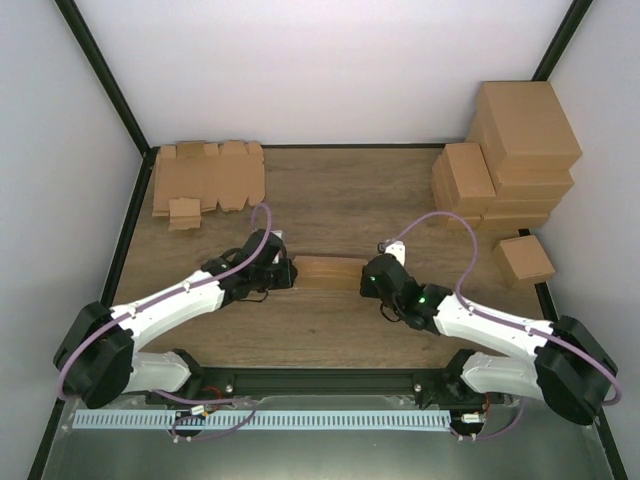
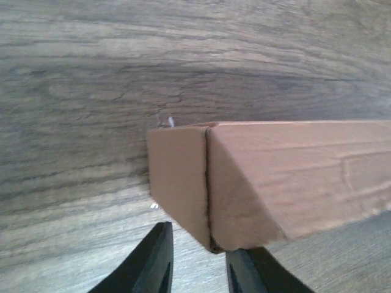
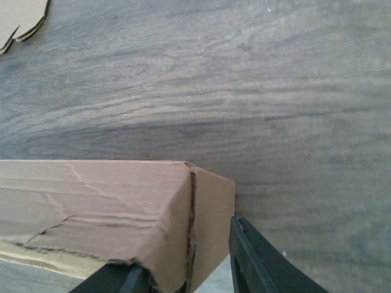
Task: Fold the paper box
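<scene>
The paper box (image 1: 330, 271) is an open, long brown cardboard tray lying on the wooden table (image 1: 330, 215) between my two grippers. My left gripper (image 1: 284, 272) is at its left end. In the left wrist view the box end (image 2: 180, 183) hangs just above the open gripper (image 2: 198, 268), its lower corner by the right finger (image 2: 253, 271); the left finger (image 2: 153, 262) is apart from it. My right gripper (image 1: 371, 277) is at the right end. In the right wrist view the gripper (image 3: 189, 278) straddles the end panel (image 3: 214, 220), open.
A stack of flat die-cut cardboard blanks (image 1: 207, 178) lies at the back left; its edge shows in the right wrist view (image 3: 21, 18). Several folded brown boxes (image 1: 505, 160) are stacked at the back right, with one more (image 1: 524, 259) near the right edge.
</scene>
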Controlling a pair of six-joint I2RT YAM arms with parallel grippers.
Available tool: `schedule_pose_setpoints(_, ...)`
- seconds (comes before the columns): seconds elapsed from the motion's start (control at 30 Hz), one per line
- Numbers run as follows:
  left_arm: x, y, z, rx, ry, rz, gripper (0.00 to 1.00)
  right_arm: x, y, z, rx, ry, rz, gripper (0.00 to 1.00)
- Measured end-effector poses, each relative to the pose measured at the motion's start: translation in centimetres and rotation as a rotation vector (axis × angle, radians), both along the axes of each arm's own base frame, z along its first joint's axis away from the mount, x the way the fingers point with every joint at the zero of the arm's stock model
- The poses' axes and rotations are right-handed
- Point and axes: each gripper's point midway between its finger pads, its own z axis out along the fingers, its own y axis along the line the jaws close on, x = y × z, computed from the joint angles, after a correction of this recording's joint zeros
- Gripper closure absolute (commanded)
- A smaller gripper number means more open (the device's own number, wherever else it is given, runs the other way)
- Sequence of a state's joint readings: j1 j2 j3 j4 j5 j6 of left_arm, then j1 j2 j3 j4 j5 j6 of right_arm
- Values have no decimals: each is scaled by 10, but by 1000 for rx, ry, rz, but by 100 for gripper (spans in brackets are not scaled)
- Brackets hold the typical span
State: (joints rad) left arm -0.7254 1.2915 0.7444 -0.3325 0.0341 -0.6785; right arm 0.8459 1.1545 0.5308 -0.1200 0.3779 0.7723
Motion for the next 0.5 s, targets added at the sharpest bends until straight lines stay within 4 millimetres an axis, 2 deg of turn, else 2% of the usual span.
schedule_pose_setpoints(0.17,-5,7,3,37,20,-1,60,-19,-10,-1,-43,66,32,47)
schedule_pose_setpoints(0.3,-3,5,22,22,1,-1,58,-29,-15,-1,-90,118,61,36)
schedule_pose_setpoints(0.5,0,-1,45,-9,-31,-24,56,-39,-9,3,-111,183,135,30)
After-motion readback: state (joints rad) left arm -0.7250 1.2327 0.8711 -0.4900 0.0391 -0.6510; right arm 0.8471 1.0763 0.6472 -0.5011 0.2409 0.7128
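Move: The paper box runs crosswise between the hands, its left end between the left fingers and its right end at the right ones. Its middle is about 8 cm to the right and 1 cm ahead of the left hand, and some 8 cm to the left and 3 cm ahead of the right, nearly level with both. The flat blank lies roughly 23 cm ahead and 20 cm left of the left hand; the small box stands about 35 cm right and 6 cm ahead of the right. Both hands come free of the paper box's ends with their already parting fingers opening wider, the right ones much wider, as the right hand draws back about 4 cm towards its base, edging a little right at first, and tips some 10 degrees further down with a slight counter-clockwise turn. The left hand eases back barely half a centimetre, then lifts about 4.5 cm almost straight up, its attitude hardly changed, so that its fingers stand above and clear of the box's near side. ##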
